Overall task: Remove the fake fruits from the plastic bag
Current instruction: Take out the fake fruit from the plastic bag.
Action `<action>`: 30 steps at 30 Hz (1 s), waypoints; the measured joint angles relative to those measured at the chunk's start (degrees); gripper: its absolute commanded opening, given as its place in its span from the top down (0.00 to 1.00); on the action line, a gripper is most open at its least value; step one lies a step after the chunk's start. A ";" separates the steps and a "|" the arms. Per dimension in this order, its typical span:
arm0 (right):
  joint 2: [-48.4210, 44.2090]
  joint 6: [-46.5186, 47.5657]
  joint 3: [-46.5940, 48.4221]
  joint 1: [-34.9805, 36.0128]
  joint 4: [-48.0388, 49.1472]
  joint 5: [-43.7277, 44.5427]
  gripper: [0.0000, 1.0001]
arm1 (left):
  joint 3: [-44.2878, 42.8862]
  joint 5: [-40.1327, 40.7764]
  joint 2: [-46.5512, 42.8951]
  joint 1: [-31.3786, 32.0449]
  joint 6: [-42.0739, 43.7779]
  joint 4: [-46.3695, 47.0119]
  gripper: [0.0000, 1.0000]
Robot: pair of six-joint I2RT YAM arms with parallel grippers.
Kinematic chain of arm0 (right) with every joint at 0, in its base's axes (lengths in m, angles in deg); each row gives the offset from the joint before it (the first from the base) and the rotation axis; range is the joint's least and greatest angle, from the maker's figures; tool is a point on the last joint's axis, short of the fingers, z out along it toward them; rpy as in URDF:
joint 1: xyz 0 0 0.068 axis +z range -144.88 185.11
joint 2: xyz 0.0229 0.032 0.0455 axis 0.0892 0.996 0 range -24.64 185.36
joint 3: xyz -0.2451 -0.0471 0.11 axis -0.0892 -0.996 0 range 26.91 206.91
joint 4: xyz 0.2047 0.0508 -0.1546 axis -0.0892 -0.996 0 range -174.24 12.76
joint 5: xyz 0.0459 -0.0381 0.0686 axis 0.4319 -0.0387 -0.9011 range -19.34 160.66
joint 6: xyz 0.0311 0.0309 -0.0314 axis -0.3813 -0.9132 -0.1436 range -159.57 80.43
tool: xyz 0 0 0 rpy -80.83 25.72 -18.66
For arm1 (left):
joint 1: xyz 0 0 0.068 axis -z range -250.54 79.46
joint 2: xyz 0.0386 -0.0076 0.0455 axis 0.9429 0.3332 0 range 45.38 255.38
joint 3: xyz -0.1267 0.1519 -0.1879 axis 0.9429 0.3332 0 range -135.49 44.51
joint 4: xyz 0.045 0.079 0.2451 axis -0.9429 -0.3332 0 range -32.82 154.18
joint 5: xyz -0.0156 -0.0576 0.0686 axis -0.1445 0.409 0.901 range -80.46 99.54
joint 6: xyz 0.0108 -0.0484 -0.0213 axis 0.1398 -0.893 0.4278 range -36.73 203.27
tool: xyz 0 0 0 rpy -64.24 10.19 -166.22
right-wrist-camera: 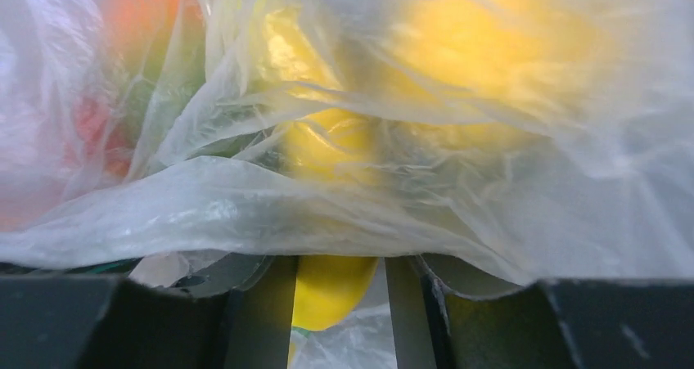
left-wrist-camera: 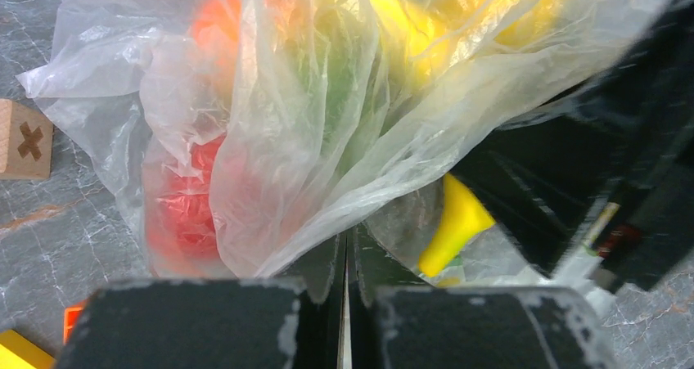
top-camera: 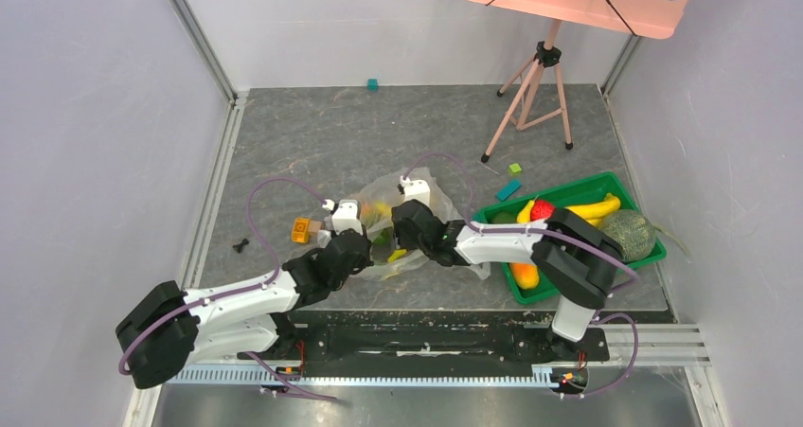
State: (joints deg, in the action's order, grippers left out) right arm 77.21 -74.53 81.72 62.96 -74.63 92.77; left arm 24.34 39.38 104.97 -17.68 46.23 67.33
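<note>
The plastic bag [top-camera: 426,195] lies crumpled at mid-table with both grippers at its near side. My left gripper [top-camera: 371,238] is shut, and a fold of the bag [left-wrist-camera: 311,123] runs down into its closed jaws [left-wrist-camera: 345,242]. Red [left-wrist-camera: 188,205], green and yellow fake fruits show through the film. My right gripper [top-camera: 398,242] has closed on a yellow fruit under the bag's edge [right-wrist-camera: 409,205]. That fruit's tip [left-wrist-camera: 458,222] pokes out beside the right arm.
A green tray [top-camera: 579,186] at the right holds a banana [top-camera: 597,206], a red piece [top-camera: 542,209], an orange piece [top-camera: 524,275] and a netted green fruit [top-camera: 630,233]. An orange-yellow block [top-camera: 303,230] and a wooden block [left-wrist-camera: 24,140] lie left of the bag. A tripod [top-camera: 535,96] stands behind.
</note>
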 measured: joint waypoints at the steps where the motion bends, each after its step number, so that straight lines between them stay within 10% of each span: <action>1: -1.09 -0.11 -0.70 -0.11 0.13 0.17 0.73 | 0.00 0.02 0.04 -0.02 0.00 0.00 0.98; 30: -19.93 -1.92 -10.69 -4.83 3.02 -18.88 0.74 | 0.00 -0.37 1.11 -0.02 0.00 0.42 0.98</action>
State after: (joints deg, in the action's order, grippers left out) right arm 57.27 -76.46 71.03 58.13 -71.62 73.89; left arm 24.34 39.01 106.09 -17.70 46.23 67.75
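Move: The green tray that my held banana is bound for has its middle about 34 cm to my right hand's right, some 2 cm farther out and slightly lower. The bag's middle lies about 5 cm ahead of that hand, a green fruit in it about 3 cm ahead and 5 cm left, and a yellow fruit 10 cm straight ahead. From my left hand, the tray is roughly 42 cm right and 5 cm ahead. Keeping the banana pinched near its near end, I raise my right hand out of the bag's mouth by about 6 cm, slightly forward and right, then draw it some 5 cm back towards me while it climbs a little more, dipping at the end. Its left side rolls up nearly 20 degrees. My closed left fingers stay put, holding the bag's rim. ##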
